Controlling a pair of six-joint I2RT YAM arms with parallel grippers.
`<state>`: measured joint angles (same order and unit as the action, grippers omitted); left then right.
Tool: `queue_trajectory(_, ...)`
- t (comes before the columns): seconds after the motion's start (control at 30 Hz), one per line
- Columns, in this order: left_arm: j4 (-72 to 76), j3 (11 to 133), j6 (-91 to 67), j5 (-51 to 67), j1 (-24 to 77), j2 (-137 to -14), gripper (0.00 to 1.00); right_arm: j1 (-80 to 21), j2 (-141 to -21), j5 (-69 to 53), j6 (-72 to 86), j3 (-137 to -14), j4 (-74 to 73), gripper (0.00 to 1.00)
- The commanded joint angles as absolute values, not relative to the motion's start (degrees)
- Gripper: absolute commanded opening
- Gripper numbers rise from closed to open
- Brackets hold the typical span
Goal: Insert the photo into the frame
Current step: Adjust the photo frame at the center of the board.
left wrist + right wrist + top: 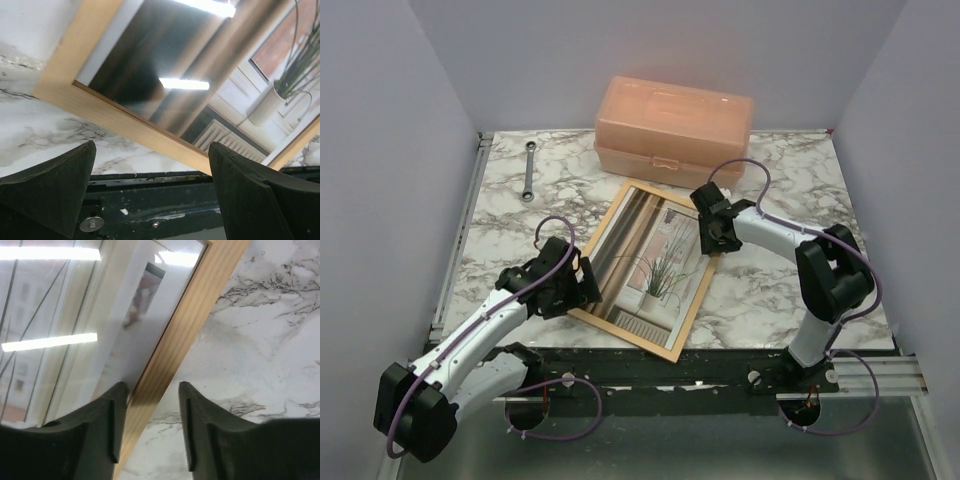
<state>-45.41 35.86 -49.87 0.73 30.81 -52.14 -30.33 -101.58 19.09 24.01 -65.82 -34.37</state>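
The frame [604, 234], thin light wood, lies flat on the marble table in front of the box. The photo [658, 268] of a spindly potted plant shows inside it under reflective glazing. My left gripper [584, 284] hovers wide open at the frame's near-left side; in the left wrist view the wooden rail [125, 125] and the photo [272, 100] lie just beyond the gripper [152, 145]. My right gripper [712, 236] straddles the right rail [200, 305]. In the right wrist view the gripper [151, 386] has one finger [107, 420] against the rail's inner edge, and the other stands apart over marble.
A peach plastic box [673, 125] stands at the back of the table. A metal wrench [529, 170] lies at the back left. The table's black front edge [720, 365] runs just below the frame's near corner. Grey walls close in three sides.
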Motion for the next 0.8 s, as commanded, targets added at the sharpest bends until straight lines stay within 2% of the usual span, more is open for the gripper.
queue_trajectory(0.0,-44.1,36.1,-46.3,-2.7,26.2,-54.7,0.98,-29.9,-100.4,19.2,23.7,-66.8,-35.0,0.6)
queue_trajectory(0.03,-44.2,36.5,-45.9,-3.2,25.2,-55.2,0.98,-29.7,-99.4,17.9,24.3,-66.4,-34.9,0.66)
queue_trajectory(0.13,-43.0,36.7,-44.7,-4.3,22.9,-56.7,0.98,-28.8,-95.9,13.1,25.9,-64.6,-34.9,0.76)
queue_trajectory(0.33,-41.5,37.8,-42.9,-6.9,19.6,-60.0,0.98,-25.4,-88.5,0.9,29.9,-56.3,-32.5,0.87)
queue_trajectory(0.53,-39.3,40.0,-42.3,-8.3,17.8,-63.6,0.98,-22.8,-83.6,-12.5,35.5,-47.0,-26.1,0.89)
queue_trajectory(0.77,-35.7,41.2,-41.0,-6.8,17.1,-71.0,0.98,-22.5,-85.8,-17.4,37.9,-43.4,-21.0,0.9)
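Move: The right hand already has the frame's right rail between its fingers; the next spot on that rail lies about 8 cm back and 3 cm left. From this hand the near corner is roughly 28 cm back and 11 cm left, the frame's middle some 4 cm back and 18 cm left. The left hand hangs open, with the frame's left corner about 5 cm ahead, 7 cm left and 5 cm below; from it the frame's middle is around 12 cm ahead, 17 cm right. Opening wide, the right hand lets go of the right rail, rises a little, then draws back about 8 cm along the rail towards the near corner and sinks again, rolling its left side up some 30 degrees so the spread fingers straddle the rail. The left hand, kept open, travels forward and left while sinking slightly, closing on the left corner with a small counter-clockwise turn. ##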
